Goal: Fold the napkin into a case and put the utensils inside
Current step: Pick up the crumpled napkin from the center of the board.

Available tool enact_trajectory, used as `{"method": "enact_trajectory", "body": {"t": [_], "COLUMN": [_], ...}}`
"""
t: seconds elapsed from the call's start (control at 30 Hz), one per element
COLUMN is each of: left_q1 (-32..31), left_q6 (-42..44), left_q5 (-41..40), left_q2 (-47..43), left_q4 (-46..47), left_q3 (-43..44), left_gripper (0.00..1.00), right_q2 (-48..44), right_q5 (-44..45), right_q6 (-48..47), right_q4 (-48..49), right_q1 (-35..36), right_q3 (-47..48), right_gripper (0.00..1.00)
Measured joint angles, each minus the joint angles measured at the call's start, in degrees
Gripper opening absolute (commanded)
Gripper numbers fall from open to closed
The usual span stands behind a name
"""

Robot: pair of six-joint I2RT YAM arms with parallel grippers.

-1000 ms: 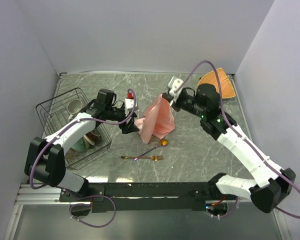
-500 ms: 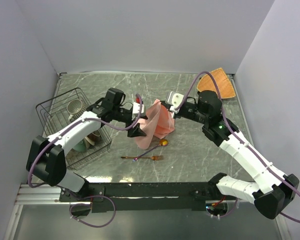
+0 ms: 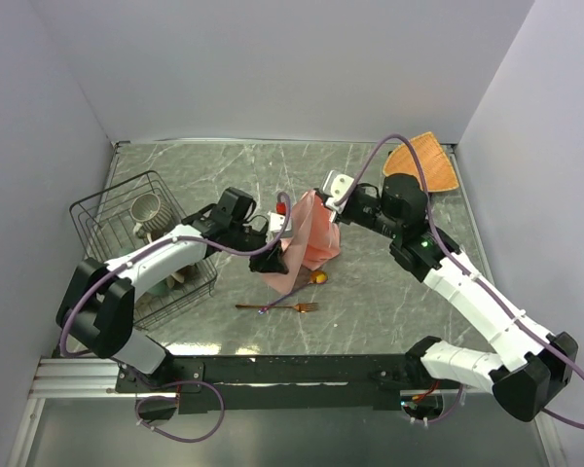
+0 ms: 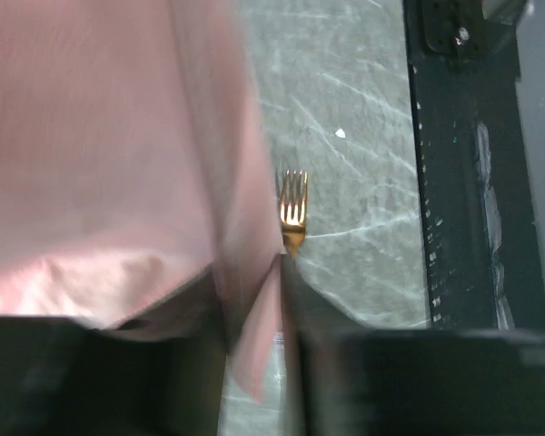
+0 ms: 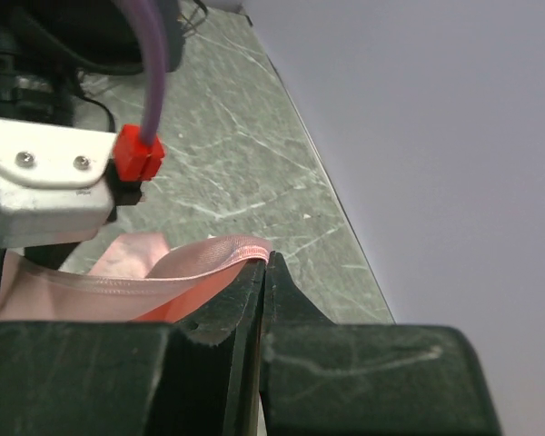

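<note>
The salmon-pink napkin [image 3: 309,236] hangs in the air, its lower part crumpled on the table. My right gripper [image 3: 318,197] is shut on its top hem [image 5: 227,250], the fingers pressed together [image 5: 265,265]. My left gripper [image 3: 274,261] is at the napkin's lower left edge. In the left wrist view a flap of the napkin [image 4: 252,327] lies between the two fingers, with bare table showing in the gap. The gold fork [image 3: 284,307] lies on the table in front of the napkin, its tines [image 4: 292,207] showing past the cloth. The spoon's gold bowl [image 3: 318,277] peeks out under the napkin.
A black wire rack [image 3: 97,209] with a mug [image 3: 148,208] and crockery stands at the left. An orange-tan woven mat [image 3: 423,161] lies at the back right corner. The black rail [image 4: 459,182] marks the table's near edge.
My left gripper has moved right and nearer, from beside the napkin to its lower edge, and its jaws have narrowed round a flap. The right gripper still holds the top hem.
</note>
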Motion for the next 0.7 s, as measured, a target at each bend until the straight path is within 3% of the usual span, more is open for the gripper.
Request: {"method": "enact_trajectory", "body": {"t": [0.03,0.07,0.3,0.43,0.7], "left_q1": [0.3,0.8,8.8,13.2,14.6], "left_q6": [-1.8,-3.8,-14.2,-16.5,-16.1], "left_q5": [-1.0,-1.7,-7.6,-11.1,-15.0], "left_q2": [0.0,0.0,-3.3,-5.5,-4.5], "left_q4": [0.7,1.1,2.2,0.2,-7.7], "left_q3": [-0.9,-1.3,-0.3,5.9,13.4], "left_gripper": [0.03,0.01,0.01,0.01,0.01], "right_q2": [0.2,0.3,1.9,3.9,19.4], "right_q5": [0.7,1.4,4.5,5.3,6.1], "right_q6": [0.0,0.2,1.8,2.2,6.0], "right_q4": [0.0,0.1,0.7,2.5,3.7], "right_q1": [0.0,0.0,-2.2,-3.2,-3.3], "right_q3": [0.0,0.0,0.0,-0.6,-1.2], "right_gripper": [0.0,0.0,0.0,0.0,0.0]}}
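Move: My left hand has the napkin's loose lower edge right between its half-open fingers. The fork lies about 14 cm below it and 3 cm back; the spoon's middle is at the same depth, level ahead and some 3 cm to its right. My right hand still pinches the napkin's top corner; the hanging folds it lowers are about 27 cm below, 4 cm ahead and 2 cm left, with the spoon 34 cm below, 7 cm back, 6 cm left. I shut my left fingers on the napkin's edge, pinching it, then draw it forward and left, away from the fork and spoon, and up about 8 cm after a slight dip, turning that hand some 35 degrees counter-clockwise. My right hand keeps its corner, eases forward about 8 cm, then sinks quickly about 13 cm towards the board, tipping down. ##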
